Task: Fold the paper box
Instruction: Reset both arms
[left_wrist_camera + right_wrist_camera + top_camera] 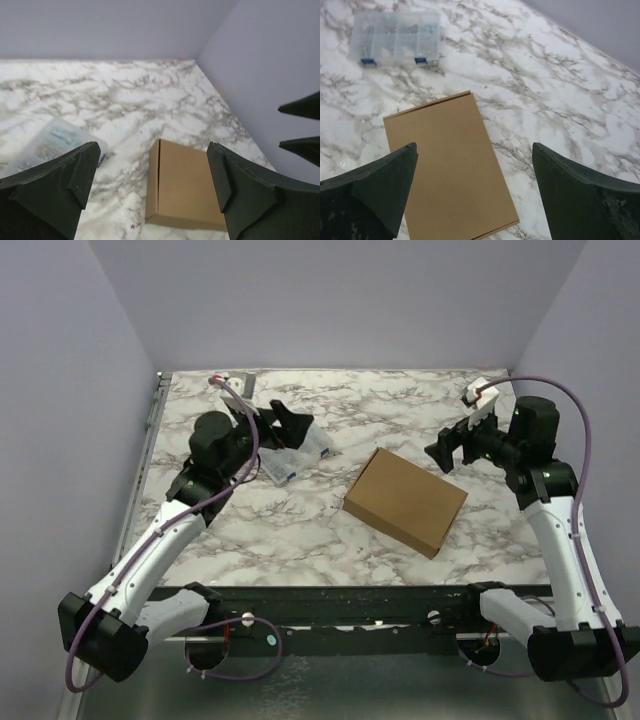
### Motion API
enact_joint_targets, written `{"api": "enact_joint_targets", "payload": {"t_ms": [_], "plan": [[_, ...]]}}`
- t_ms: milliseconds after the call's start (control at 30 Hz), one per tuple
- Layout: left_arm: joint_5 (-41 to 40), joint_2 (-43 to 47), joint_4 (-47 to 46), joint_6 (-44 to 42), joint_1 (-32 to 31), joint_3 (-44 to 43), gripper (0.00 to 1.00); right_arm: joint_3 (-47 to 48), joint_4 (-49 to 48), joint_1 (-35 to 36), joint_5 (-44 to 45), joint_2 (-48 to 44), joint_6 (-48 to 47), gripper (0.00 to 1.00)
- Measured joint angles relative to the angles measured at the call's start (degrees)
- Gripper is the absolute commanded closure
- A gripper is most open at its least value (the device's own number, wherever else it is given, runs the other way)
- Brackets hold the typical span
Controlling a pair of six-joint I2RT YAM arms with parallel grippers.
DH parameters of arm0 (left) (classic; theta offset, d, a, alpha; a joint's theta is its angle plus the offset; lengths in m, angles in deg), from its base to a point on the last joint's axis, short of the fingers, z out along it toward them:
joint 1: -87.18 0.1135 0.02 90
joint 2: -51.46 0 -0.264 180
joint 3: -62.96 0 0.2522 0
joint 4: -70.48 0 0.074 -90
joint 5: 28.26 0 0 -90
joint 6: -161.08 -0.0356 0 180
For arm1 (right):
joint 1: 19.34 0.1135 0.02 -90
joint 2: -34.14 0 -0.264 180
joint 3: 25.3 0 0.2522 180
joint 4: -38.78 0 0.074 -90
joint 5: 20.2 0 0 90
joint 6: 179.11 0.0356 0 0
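Observation:
The paper box (405, 499) is a shallow brown cardboard mailer, closed, lying flat on the marble table right of centre. It also shows in the left wrist view as the box (187, 183) and in the right wrist view as the box (447, 170). My left gripper (282, 423) hangs open above the table's left back area, well apart from the box. My right gripper (449, 450) is open too, raised just right of the box's far corner. Nothing sits between either pair of fingers. In its own wrist view the left gripper (152, 172) frames the box, as does the right gripper (475, 172).
A small clear plastic compartment case (293, 453) with blue latches lies left of the box, under my left gripper; it shows as the case (395, 37) in the right wrist view. Lilac walls close the back and both sides. A metal rail (150, 430) runs along the table's left edge.

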Motion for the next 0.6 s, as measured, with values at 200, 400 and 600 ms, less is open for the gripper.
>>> {"api": "enact_joint_targets", "payload": {"t_ms": [200, 400, 600], "plan": [[3.76, -0.15, 5.42, -1.20, 7.67, -10.08, 0.01, 1.14, -3.58, -4.42, 11.54, -5.42, 11.23, 0.00], [7.17, -0.11, 10.69, -0.55, 7.87, -12.94, 0.01, 6.08, -3.39, -9.03, 12.72, -8.55, 14.36, 0.00], [8.00, 1.88, 13.07, 0.28, 7.89, -12.59, 0.01, 6.58, -3.43, -11.74, 10.51, -11.61, 20.79, 0.00]]}}
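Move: Both hands hang empty and open above the table. From the right hand the folded box lies about 3 cm ahead, 5 cm to the left and some 26 cm below; from the left hand it is about 2 cm ahead, 27 cm to the right and 29 cm down. The clear parts case sits about 21 cm ahead of the left hand, 3 cm to its left and 30 cm lower. Up and out to its right goes the right hand, rising about 11 cm and shifting some 8 cm away from the folded box; its wrist turns roughly 25 degrees clockwise and tips its fingers up towards level. The left hand also rises, mostly early on, easing a little left, then nearly stops. Both stay wide open and touch nothing. ##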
